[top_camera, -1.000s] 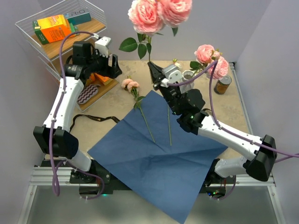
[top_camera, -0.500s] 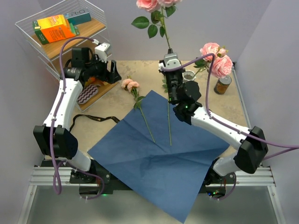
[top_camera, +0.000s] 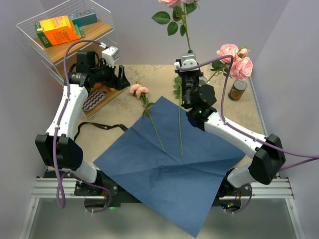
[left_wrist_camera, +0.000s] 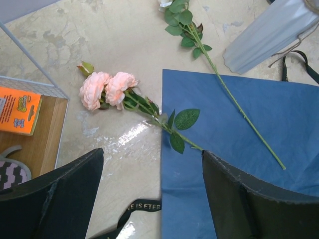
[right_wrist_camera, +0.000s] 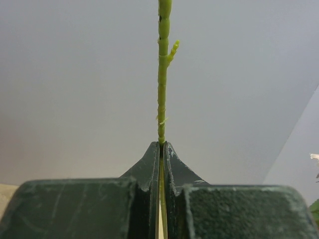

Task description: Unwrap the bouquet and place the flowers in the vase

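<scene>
My right gripper [top_camera: 188, 56] [right_wrist_camera: 161, 144] is shut on the thin green stem of one of the flowers [top_camera: 179, 20] and holds it upright. Its pink blooms are cut off by the top edge. Pink roses [top_camera: 235, 59] lean just right of it. The whitish-grey vase [left_wrist_camera: 269, 35] shows in the left wrist view; the right arm mostly hides it from above. The bouquet's blue paper [top_camera: 169, 164] lies flat and unfolded. Two flowers lie across its far corner: a pink rose [top_camera: 138, 89] [left_wrist_camera: 107, 89] and a leafy stem [top_camera: 180, 129] with a whitish bloom. My left gripper [top_camera: 119, 78] [left_wrist_camera: 152, 199] hovers open to their left.
The black ribbon [top_camera: 99, 127] trails off the paper's left edge. A wire shelf with an orange box [top_camera: 57, 30] stands at the back left, with a wooden tray [top_camera: 99, 107] below it. A brown jar with a metal lid [top_camera: 238, 90] stands at the back right.
My right arm has swung the held rose up and to the right, toward the back; its blooms are now mostly past the top of the view. The left arm has hardly moved.
</scene>
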Controlling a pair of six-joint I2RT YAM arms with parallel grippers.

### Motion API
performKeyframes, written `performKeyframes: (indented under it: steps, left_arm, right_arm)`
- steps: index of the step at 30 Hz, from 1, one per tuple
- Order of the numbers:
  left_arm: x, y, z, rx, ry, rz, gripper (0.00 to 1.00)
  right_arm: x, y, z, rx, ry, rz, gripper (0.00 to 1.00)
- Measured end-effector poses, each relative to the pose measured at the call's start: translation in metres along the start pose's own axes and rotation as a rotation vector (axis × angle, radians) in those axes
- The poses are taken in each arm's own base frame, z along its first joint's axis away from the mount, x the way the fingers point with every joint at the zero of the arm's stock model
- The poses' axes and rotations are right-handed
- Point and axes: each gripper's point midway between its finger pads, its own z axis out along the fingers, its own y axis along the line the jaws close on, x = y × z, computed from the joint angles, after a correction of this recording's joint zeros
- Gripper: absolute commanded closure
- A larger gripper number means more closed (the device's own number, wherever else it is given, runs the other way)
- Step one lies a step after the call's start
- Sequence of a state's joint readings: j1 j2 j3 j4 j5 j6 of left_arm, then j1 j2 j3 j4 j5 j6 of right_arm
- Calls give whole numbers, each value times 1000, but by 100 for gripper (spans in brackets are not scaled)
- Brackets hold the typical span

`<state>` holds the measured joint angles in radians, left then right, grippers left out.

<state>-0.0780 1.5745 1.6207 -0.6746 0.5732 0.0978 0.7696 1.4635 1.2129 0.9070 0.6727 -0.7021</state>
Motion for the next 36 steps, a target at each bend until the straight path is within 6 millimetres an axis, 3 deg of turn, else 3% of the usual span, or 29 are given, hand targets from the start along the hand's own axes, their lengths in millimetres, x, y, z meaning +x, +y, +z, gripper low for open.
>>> performKeyframes:
  steps: [7, 13, 17, 21, 26, 32, 36]
  left_arm:
    - [0, -1, 0, 4, -1, 0, 16]
    - [0, -1, 0, 7, -1, 0, 16]
    - [0, -1, 0, 7, -1, 1, 16]
    - [0, -1, 0, 7, -1, 1, 16]
    - [0, -1, 0, 7, -1, 3, 16]
    - [0, -1, 0, 7, -1, 3, 16]
    - [0, -1, 0, 8, -1, 4, 16]
  right_arm:
    - [11, -12, 14, 48, 65, 20, 100]
    - [49, -11, 29, 87, 192, 41, 100]
    - [80, -2, 30, 85, 290, 33, 84]
    - [98, 3, 31, 92, 369, 37, 81]
    - [103, 0, 28, 101, 400, 79, 80]
    - [97, -7, 19, 104, 389, 134, 62]
    - [90, 1, 9, 4, 341, 191, 51]
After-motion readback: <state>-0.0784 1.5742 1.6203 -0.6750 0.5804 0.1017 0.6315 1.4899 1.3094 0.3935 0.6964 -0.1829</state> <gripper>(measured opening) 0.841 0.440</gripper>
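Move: The vase, which already holds one rose, stands about 9 cm ahead of the right hand and 6 cm to its right, its middle some 34 cm below. The white rose lies on the table some 46 cm below that hand, its middle about 3 cm ahead and level sideways; the can stands about 14 cm ahead, 27 cm right and 41 cm below. From the left hand the vase is roughly 7 cm ahead, 30 cm right and 16 cm below. Forward and then down, about 7 cm each with a slight drift to the right, the right hand carries the pink rose it already holds over to the vase, its upward-pointing fingers tipping down some 20 degrees. Low over the mouth the fingers part and let go of the stem, then ease back 2 to 3 cm while opening to nearly half. ##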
